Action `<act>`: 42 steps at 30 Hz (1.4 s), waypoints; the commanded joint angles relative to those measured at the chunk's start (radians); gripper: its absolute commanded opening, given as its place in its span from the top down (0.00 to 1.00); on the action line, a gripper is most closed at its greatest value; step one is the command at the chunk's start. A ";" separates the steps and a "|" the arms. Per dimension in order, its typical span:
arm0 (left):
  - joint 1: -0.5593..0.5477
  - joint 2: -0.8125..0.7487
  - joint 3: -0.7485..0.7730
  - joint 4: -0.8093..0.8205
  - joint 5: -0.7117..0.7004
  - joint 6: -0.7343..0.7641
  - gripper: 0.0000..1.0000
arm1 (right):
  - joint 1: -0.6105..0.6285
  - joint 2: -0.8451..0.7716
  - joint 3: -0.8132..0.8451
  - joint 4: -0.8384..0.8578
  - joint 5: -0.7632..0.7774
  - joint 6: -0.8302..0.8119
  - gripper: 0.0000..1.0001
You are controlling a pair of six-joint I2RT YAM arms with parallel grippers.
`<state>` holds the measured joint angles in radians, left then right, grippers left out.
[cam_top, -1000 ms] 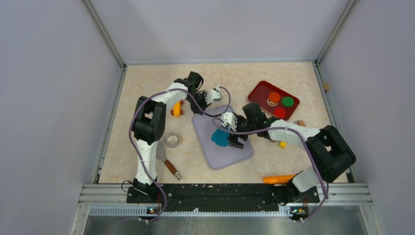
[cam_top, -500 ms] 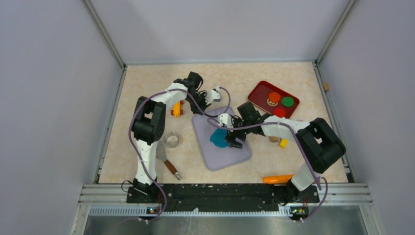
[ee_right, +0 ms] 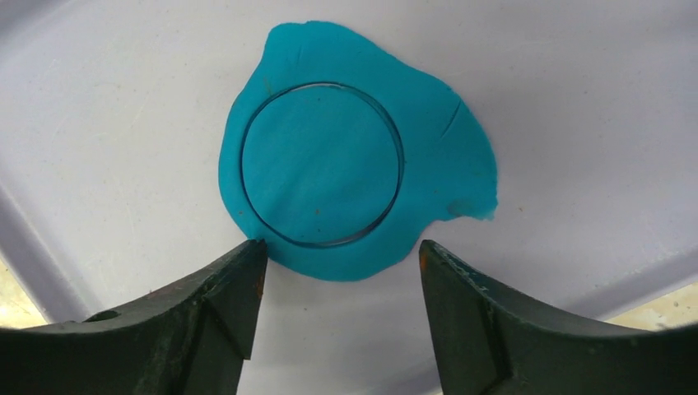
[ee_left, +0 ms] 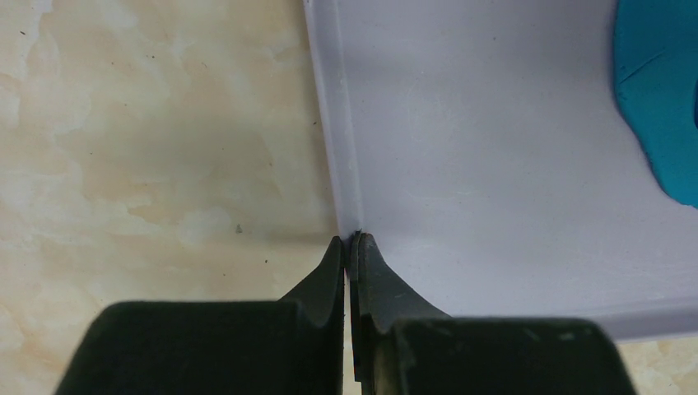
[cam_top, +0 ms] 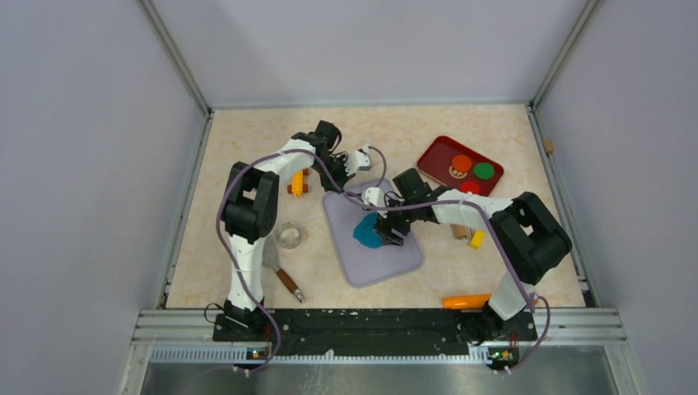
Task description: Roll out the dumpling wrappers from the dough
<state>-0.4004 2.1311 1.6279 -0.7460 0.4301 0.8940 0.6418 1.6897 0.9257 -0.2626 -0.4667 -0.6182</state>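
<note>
The dough (ee_right: 444, 148) is a flattened teal patch on the lavender mat (ee_right: 576, 99). A round cut line in it marks out one dumpling wrapper (ee_right: 321, 160), still lying inside the patch. My right gripper (ee_right: 339, 251) is open, low over the near rim of the dough, its fingertips (ee_right: 251, 255) either side of it with nothing between them. From above, the right gripper (cam_top: 385, 233) sits just right of the dough (cam_top: 366, 233). My left gripper (ee_left: 352, 240) is shut, its tips pinching the mat's rim (ee_left: 337, 123) near a corner; the dough (ee_left: 658, 99) shows at far right.
A red tray (cam_top: 435, 153) with red and green round pieces stands at the back right. A clear round cup (cam_top: 288, 236) and a brown-handled tool (cam_top: 286, 281) lie left of the mat (cam_top: 387, 262). Yellow bricks (cam_top: 298, 183), a yellow block (cam_top: 476, 240) and an orange tool (cam_top: 467, 301) lie around.
My right gripper has come down over the rim of the dough, and its jaws have narrowed somewhat. The mat has shifted slightly. The left arm has not moved.
</note>
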 commanded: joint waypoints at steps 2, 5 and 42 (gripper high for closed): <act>0.003 -0.005 -0.024 -0.043 -0.005 0.016 1.00 | 0.018 0.044 0.055 -0.045 0.011 0.015 0.36; 0.003 -0.006 -0.024 -0.041 -0.007 0.019 1.00 | 0.018 0.044 0.058 -0.057 0.008 0.006 0.43; 0.003 0.004 -0.027 -0.026 -0.010 -0.037 1.00 | 0.017 0.019 0.231 -0.246 -0.125 0.058 1.00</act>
<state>-0.3996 2.1311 1.6264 -0.7383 0.4297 0.8585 0.6460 1.7294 1.0912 -0.4839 -0.5312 -0.6048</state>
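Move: The teal dough sheet, ring already marked in it, lies just left of the right hand, its middle about 4 cm to the left, 1 cm ahead and 1 cm lower, with its right-hand edge between the open fingers. The roller head stands some 15 cm right and 2 cm ahead, the yellow block 19 cm right and 1 cm back, the ring cutter about 21 cm left, level. From the left hand, the dough is 11 cm back, 6 cm right and 2 cm below. The dough's right-hand margin, just outside the ring mark, gets pinched as the right fingers go from wide open to shut while the hand stays low, easing back under 1 cm. The right hand then rises about 2.5 cm and slips 1 cm left, tipping some 5 degrees, fingers kept shut on the dough's edge. The left hand stays put, its shut tips still on the tray's far rim near the left corner. ##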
